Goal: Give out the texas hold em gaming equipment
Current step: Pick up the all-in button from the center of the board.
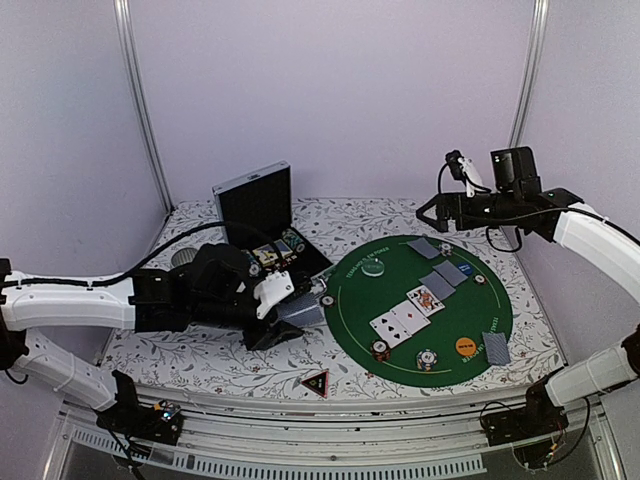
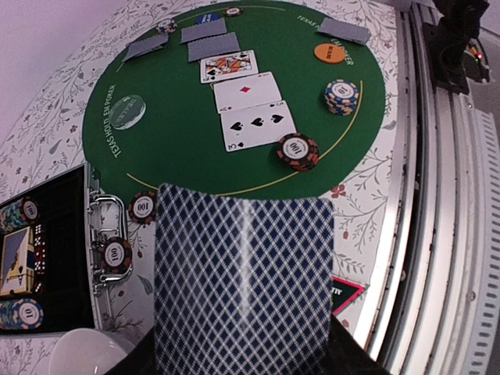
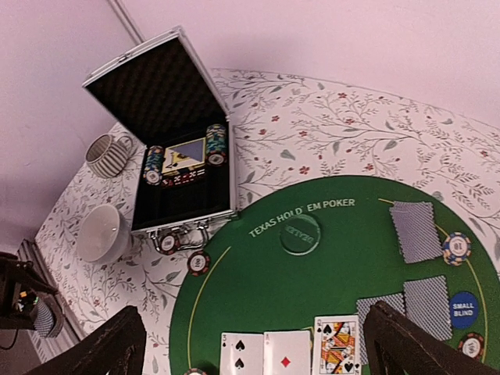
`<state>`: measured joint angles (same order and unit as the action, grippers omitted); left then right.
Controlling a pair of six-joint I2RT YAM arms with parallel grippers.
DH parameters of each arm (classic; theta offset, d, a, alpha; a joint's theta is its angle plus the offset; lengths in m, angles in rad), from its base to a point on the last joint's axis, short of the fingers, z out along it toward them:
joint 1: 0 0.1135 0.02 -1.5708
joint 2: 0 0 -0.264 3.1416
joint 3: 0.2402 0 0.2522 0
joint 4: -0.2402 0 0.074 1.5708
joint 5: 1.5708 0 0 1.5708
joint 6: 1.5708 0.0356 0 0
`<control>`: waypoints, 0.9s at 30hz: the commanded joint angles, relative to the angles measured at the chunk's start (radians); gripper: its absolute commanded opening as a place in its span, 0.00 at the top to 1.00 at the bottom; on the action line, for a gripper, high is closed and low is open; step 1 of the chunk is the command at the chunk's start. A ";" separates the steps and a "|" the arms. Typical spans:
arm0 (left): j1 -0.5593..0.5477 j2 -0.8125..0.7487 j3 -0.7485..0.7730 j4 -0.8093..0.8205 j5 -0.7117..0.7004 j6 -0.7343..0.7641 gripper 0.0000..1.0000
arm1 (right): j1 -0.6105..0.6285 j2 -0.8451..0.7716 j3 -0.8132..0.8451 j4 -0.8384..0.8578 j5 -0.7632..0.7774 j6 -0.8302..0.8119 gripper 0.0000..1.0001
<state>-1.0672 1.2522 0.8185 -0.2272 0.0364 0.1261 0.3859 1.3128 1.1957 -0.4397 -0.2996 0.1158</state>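
Observation:
My left gripper [image 1: 285, 322] is shut on a stack of blue-backed playing cards [image 2: 242, 281], well above the table between the case and the green mat [image 1: 350, 300]; the stack hides its fingers in the left wrist view. Three face-up cards [image 2: 248, 94] lie mid-mat, with face-down cards [image 3: 415, 230] at the rim. Chips [image 2: 298, 151] sit on the mat, two more [image 3: 197, 262] by the case. Orange disc [image 2: 330, 52], blue disc [image 3: 462, 308] and triangle [image 1: 316, 382] are laid out. My right gripper [image 3: 262, 359] hangs open and empty, high above the mat.
The open metal case [image 3: 168, 117] with chips and dice stands at the back left. A white bowl [image 3: 101, 232] and a ribbed mug [image 3: 105, 155] sit left of it. A clear dealer disc [image 3: 300, 232] lies on the mat. The table's front rail [image 1: 330, 420] is close to the triangle.

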 commanded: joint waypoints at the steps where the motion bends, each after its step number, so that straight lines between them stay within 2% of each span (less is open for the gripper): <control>1: -0.010 -0.002 0.000 0.091 -0.008 -0.088 0.50 | 0.033 -0.017 -0.043 0.067 -0.198 0.004 0.01; 6: -0.010 -0.021 0.015 0.055 -0.089 -0.130 0.50 | 0.189 -0.008 -0.091 0.112 -0.191 -0.004 0.01; 12: 0.021 -0.099 0.041 -0.091 -0.237 -0.172 0.49 | 0.476 0.150 -0.064 0.011 0.133 0.009 0.01; 17: 0.096 -0.206 0.018 -0.165 -0.261 -0.197 0.49 | 0.677 0.340 -0.003 -0.045 0.249 0.024 0.01; 22: 0.107 -0.295 -0.018 -0.173 -0.241 -0.214 0.48 | 0.778 0.580 0.167 -0.141 0.262 0.015 0.01; 27: 0.110 -0.306 -0.058 -0.172 -0.231 -0.231 0.48 | 0.806 0.733 0.308 -0.272 0.321 0.012 0.01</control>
<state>-0.9665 0.9478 0.7967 -0.3820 -0.1993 -0.0807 1.1790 1.9537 1.4242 -0.5854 -0.0547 0.1303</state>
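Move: The all-in button, the black triangle with the red rim at the table's near edge, lies about 20 cm back, 25 cm left and 23 cm below the right hand. On the mat, the black chip stack stands some 13 cm right of the button and 8 cm farther out, and the blue chip stack about 22 cm right and 5 cm farther. A loose red chip lies some 19 cm beyond the button. From the left hand the button is roughly 5 cm back, 6 cm right and 13 cm down. Sweep the open right gripper left and back towards the all-in button, near level first and then dropping steeply, some 37 cm in all, swinging counter-clockwise and tipping the fingers downward; stop just above the button, fingers wide. Meanwhile keep hold of the card deck with the left hand and carry it left and up about 11 cm, clear of the button and towards the bowl. ##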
